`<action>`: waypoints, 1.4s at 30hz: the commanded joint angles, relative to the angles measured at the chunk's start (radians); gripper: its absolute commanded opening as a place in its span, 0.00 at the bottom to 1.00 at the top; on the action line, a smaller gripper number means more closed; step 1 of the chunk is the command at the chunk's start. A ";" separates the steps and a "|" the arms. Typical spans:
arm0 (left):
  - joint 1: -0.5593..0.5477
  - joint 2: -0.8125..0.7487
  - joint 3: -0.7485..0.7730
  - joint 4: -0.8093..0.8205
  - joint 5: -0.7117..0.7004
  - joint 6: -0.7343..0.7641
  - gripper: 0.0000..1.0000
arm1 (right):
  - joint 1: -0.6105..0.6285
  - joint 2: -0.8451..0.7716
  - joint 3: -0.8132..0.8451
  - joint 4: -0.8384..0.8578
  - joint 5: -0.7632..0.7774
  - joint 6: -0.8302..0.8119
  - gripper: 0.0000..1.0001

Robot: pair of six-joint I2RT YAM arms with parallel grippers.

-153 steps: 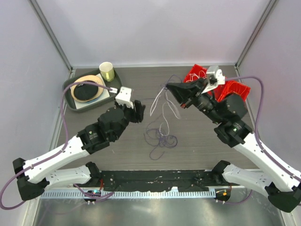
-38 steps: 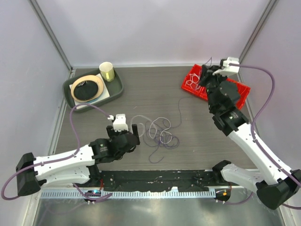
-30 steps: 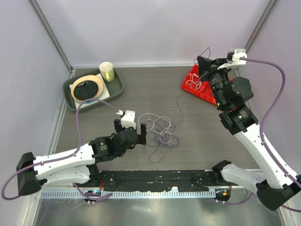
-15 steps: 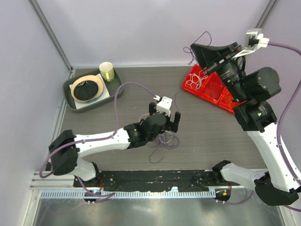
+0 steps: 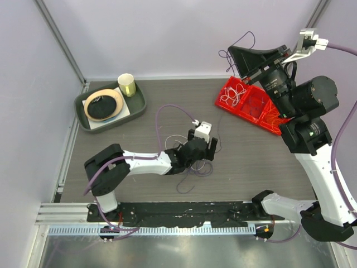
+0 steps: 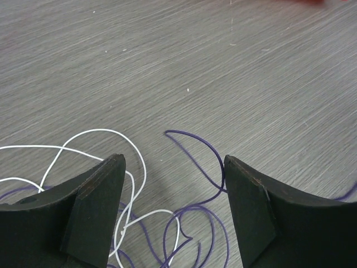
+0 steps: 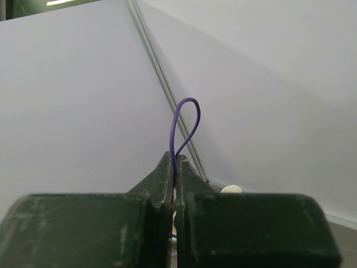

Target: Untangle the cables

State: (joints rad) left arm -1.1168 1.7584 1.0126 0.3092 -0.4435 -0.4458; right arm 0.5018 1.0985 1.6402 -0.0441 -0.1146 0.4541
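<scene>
The cables lie as a loose tangle (image 5: pixel 196 166) of purple and white loops at the table's middle. My left gripper (image 5: pixel 203 143) hangs low over it, open. In the left wrist view its fingertips (image 6: pixel 116 163) straddle a purple cable (image 6: pixel 196 148) and a white cable (image 6: pixel 100 132), touching neither. My right gripper (image 5: pixel 230 51) is raised high at the back right, shut on a purple cable. That cable's loop (image 7: pixel 187 116) sticks up past the pinched gripper tips (image 7: pixel 175 159). A thin strand (image 5: pixel 219 124) hangs down toward the tangle.
A red bin (image 5: pixel 262 109) with white cables (image 5: pixel 238 92) in it stands at the back right, below the raised arm. A green tray (image 5: pixel 83 116) with a plate (image 5: pixel 104 104) and a cream cup (image 5: pixel 126 85) sits at the back left.
My left arm has swung right from the table's left side to over the tangle, and its jaws have opened wider. The right gripper has risen higher with the purple cable.
</scene>
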 commanded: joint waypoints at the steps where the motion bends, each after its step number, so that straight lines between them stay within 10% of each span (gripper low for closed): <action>1: 0.009 -0.051 -0.034 0.188 0.009 -0.008 0.75 | 0.000 -0.020 0.001 0.009 0.027 -0.002 0.01; 10: 0.012 -0.146 -0.057 0.191 0.055 -0.010 0.86 | -0.002 0.037 0.055 -0.043 0.157 -0.115 0.01; 18: 0.012 -0.350 -0.009 -0.171 -0.360 -0.099 0.98 | 0.000 0.133 0.078 -0.054 0.446 -0.363 0.01; 30: 0.018 -0.655 -0.232 -0.306 -0.432 -0.206 1.00 | -0.012 0.230 0.182 0.085 0.673 -0.650 0.01; 42: 0.029 -0.757 -0.368 -0.456 -0.494 -0.367 1.00 | -0.170 0.375 0.297 0.098 0.644 -0.753 0.01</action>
State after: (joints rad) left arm -1.0943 1.0126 0.6426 -0.0750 -0.8745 -0.7338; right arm 0.3672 1.4391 1.8721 0.0162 0.5331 -0.2424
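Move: The right hand, high up with the purple cable pinched, has the red box about 28 cm ahead, 22 to its right and nearly 60 below; the white coil in the box lies 8 cm farther out and 11 left of the box's middle, the orange cable 7 cm nearer and 8 right. From the left hand, the white cable on the table is roughly 2 cm back, 7 left and 10 below, the purple tangle 7 back, 5 left. Keeping the purple cable pinched, the right hand swings about 14 cm forward and 13 to the right towards the red box, dipping some 6 cm midway and coming back up, and turns nearly 60 degrees clockwise. The left hand, its fingers spreading back to fully open, rises about 14 cm clear of the tangle, then sweeps some 20 cm left while sinking partway and turning counter-clockwise. ##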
